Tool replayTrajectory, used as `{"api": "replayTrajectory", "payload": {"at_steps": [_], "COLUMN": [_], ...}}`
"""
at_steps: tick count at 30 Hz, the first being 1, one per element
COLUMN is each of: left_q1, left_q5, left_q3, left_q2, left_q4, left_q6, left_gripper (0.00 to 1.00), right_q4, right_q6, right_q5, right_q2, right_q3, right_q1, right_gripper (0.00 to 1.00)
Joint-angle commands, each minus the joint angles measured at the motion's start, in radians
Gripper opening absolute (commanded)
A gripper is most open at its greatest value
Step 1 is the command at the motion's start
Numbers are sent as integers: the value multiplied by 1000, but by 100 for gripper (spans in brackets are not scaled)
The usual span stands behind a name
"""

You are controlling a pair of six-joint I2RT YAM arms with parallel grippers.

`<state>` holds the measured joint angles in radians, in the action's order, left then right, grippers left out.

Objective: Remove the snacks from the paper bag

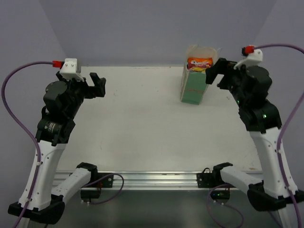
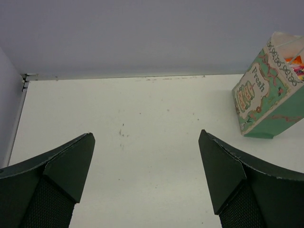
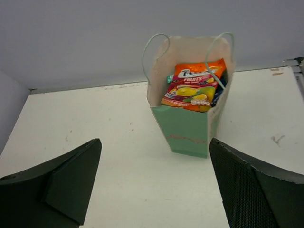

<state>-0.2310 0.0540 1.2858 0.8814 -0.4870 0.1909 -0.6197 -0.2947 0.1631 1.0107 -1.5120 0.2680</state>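
The mint-green paper bag (image 1: 192, 90) stands upright at the back right of the white table, mouth open. An orange-red-yellow snack packet (image 1: 199, 62) lies on top inside it, with blue and teal packets partly showing beneath. My right gripper (image 1: 214, 72) hovers just right of the bag's rim, open and holding nothing. In the right wrist view the bag (image 3: 187, 130) and its top packet (image 3: 192, 88) sit ahead of the open gripper (image 3: 155, 141). My left gripper (image 1: 98, 85) is far to the left, open and empty. In the left wrist view, beyond the left gripper (image 2: 146, 135), the bag (image 2: 266, 102) shows at the right edge.
The white table (image 1: 137, 128) meets a grey wall along its far edge. The bag's thin loop handles (image 3: 152, 47) stand up above its rim. A metal rail (image 1: 152, 178) with both arm bases runs along the near edge.
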Motion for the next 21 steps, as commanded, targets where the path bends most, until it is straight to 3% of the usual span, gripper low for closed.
{"api": "replayTrajectory", "payload": {"at_steps": [1, 8, 14, 18, 21], "left_q1": [-5, -5, -5, -5, -5], "left_q5": [-46, -49, -49, -48, -48], "left_q3": [-8, -42, -52, -56, -56], "left_q2": [14, 24, 27, 31, 36], "left_q4": [5, 4, -8, -18, -24], "left_q6": [47, 64, 68, 68, 67], "left_gripper": [100, 100, 100, 100, 100], "right_q4": [9, -11, -5, 56, 71], "right_q6": [0, 48, 91, 123, 164], "right_q5": [-100, -108, -149, -137, -111], "right_q2": [229, 664, 862, 910, 911], "right_q3": [-161, -431, -516, -476, -442], "right_q1": [2, 0, 4, 16, 37], "right_gripper": [98, 89, 79, 61, 32]}}
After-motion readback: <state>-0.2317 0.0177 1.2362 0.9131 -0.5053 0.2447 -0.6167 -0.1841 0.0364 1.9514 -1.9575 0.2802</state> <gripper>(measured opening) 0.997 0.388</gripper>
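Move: The paper bag's left rim, with its handle, is about 22 cm ahead of the right hand, 8 cm to its left and 20 cm below. The orange candy pack in the bag's mouth lies some 5 cm to the right of that rim, 2 cm farther out and slightly lower; the bag's right rim is about 12 cm to the right of the left one. From the left hand, the left rim is roughly 23 cm ahead, 39 cm to the right and 17 cm below. The right hand swoops about 22 cm forward and 20 cm down, drifting left too, onto the paper bag's left rim, travelling mostly forward at first and then dropping steeply as the wrist tips nearly 30 degrees downward. On the way its wide-open fingers close to under half open, one outside the left wall and one inside beside the candy pack, while the open left hand merely sinks 3 or 4 cm. ##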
